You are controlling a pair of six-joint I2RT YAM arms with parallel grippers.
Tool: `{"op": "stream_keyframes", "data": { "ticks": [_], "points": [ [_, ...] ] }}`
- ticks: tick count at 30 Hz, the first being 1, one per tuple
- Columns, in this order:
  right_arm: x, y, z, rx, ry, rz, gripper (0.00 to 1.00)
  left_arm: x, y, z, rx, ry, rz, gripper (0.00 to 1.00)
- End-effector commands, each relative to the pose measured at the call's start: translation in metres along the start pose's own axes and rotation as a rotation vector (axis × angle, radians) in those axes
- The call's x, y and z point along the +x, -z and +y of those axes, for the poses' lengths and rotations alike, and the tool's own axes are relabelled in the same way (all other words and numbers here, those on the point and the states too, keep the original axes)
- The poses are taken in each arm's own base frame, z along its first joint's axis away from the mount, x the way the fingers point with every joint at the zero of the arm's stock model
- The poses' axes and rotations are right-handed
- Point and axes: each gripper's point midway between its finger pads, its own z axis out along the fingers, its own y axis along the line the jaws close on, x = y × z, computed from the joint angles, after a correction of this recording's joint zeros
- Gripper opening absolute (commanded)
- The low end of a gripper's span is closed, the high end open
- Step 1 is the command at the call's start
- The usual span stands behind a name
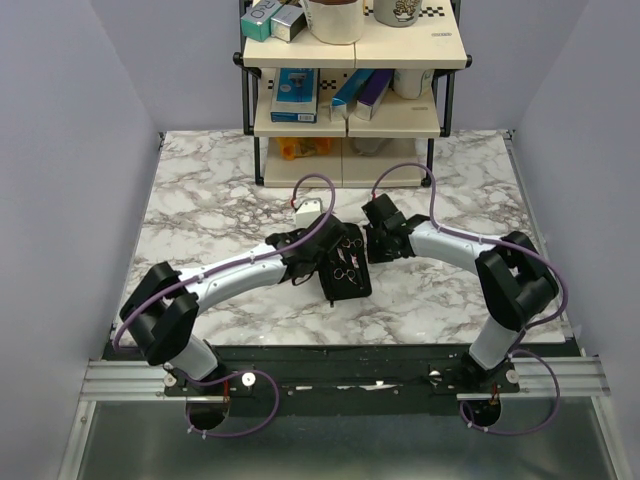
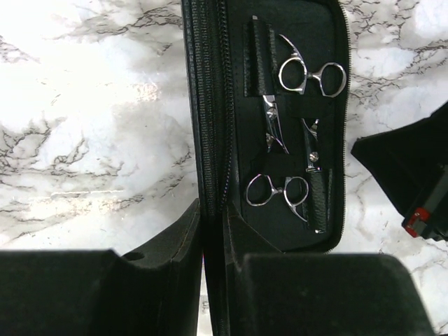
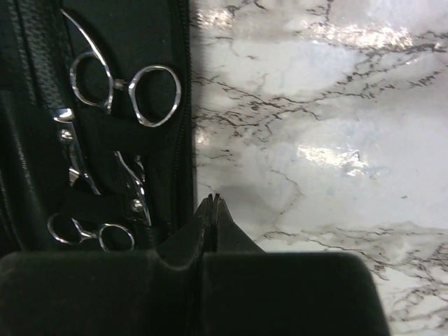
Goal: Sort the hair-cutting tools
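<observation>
A black pouch lies open on the marble table between both arms. Two silver scissors are tucked under straps inside it. In the left wrist view one pair has its loops at the far end, the other pair has its loops nearer me. My left gripper is shut on the pouch's zippered left edge, which runs between the fingers. My right gripper is shut with nothing in it, its tips just right of the pouch's edge, beside the scissors.
A shelf unit stands at the table's back edge with blue and purple boxes and cups on it. Grey walls close in both sides. The right arm's black housing shows at the right of the left wrist view.
</observation>
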Motion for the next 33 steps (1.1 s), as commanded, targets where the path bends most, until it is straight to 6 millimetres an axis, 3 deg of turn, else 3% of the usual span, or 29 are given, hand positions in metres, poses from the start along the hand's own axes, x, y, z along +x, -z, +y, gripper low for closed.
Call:
{"op": "stream_keyframes", "data": {
  "ticks": [1, 6, 12, 23, 33],
  "points": [
    [0.007, -0.01, 0.016, -0.08, -0.005, 0.023, 0.01, -0.005, -0.001, -0.014, 0.015, -0.033, -0.017, 0.24],
    [0.02, -0.016, 0.03, -0.167, -0.01, 0.065, 0.01, -0.006, -0.005, -0.031, 0.045, -0.046, -0.01, 0.26],
    [0.033, -0.022, 0.03, -0.186, -0.002, 0.094, 0.01, -0.002, -0.011, -0.045, 0.062, -0.067, 0.001, 0.29],
    [0.038, -0.025, 0.029, -0.195, 0.007, 0.103, 0.01, -0.005, -0.004, -0.063, 0.126, -0.05, -0.047, 0.45],
    [0.044, -0.025, 0.027, -0.196, 0.01, 0.108, 0.01, -0.001, 0.001, -0.074, 0.226, -0.017, -0.061, 0.49]
  ]
}}
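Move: The left hand, already pinching the raised edge of the black case's upright flap, has the tray half about 6 cm to its right, level fore and aft, 8 cm below. In the tray the near-ringed scissors lie about 5 cm right and 1 cm ahead, the far-ringed scissors 8 cm right and 1 cm ahead. From the shut right fingers, low beside the tray's right edge, the tray's middle is some 5 cm left, level fore and aft, 1 cm down. Rightward by about 6 cm at nearly constant height, the left hand carries the flap's edge over the scissors, its fingers spreading around that edge in the latter half. The right hand, still shut, edges some 3 cm left and 1 cm down, tilting about 10 degrees, to bring its tips against the tray's right edge as a stop. ##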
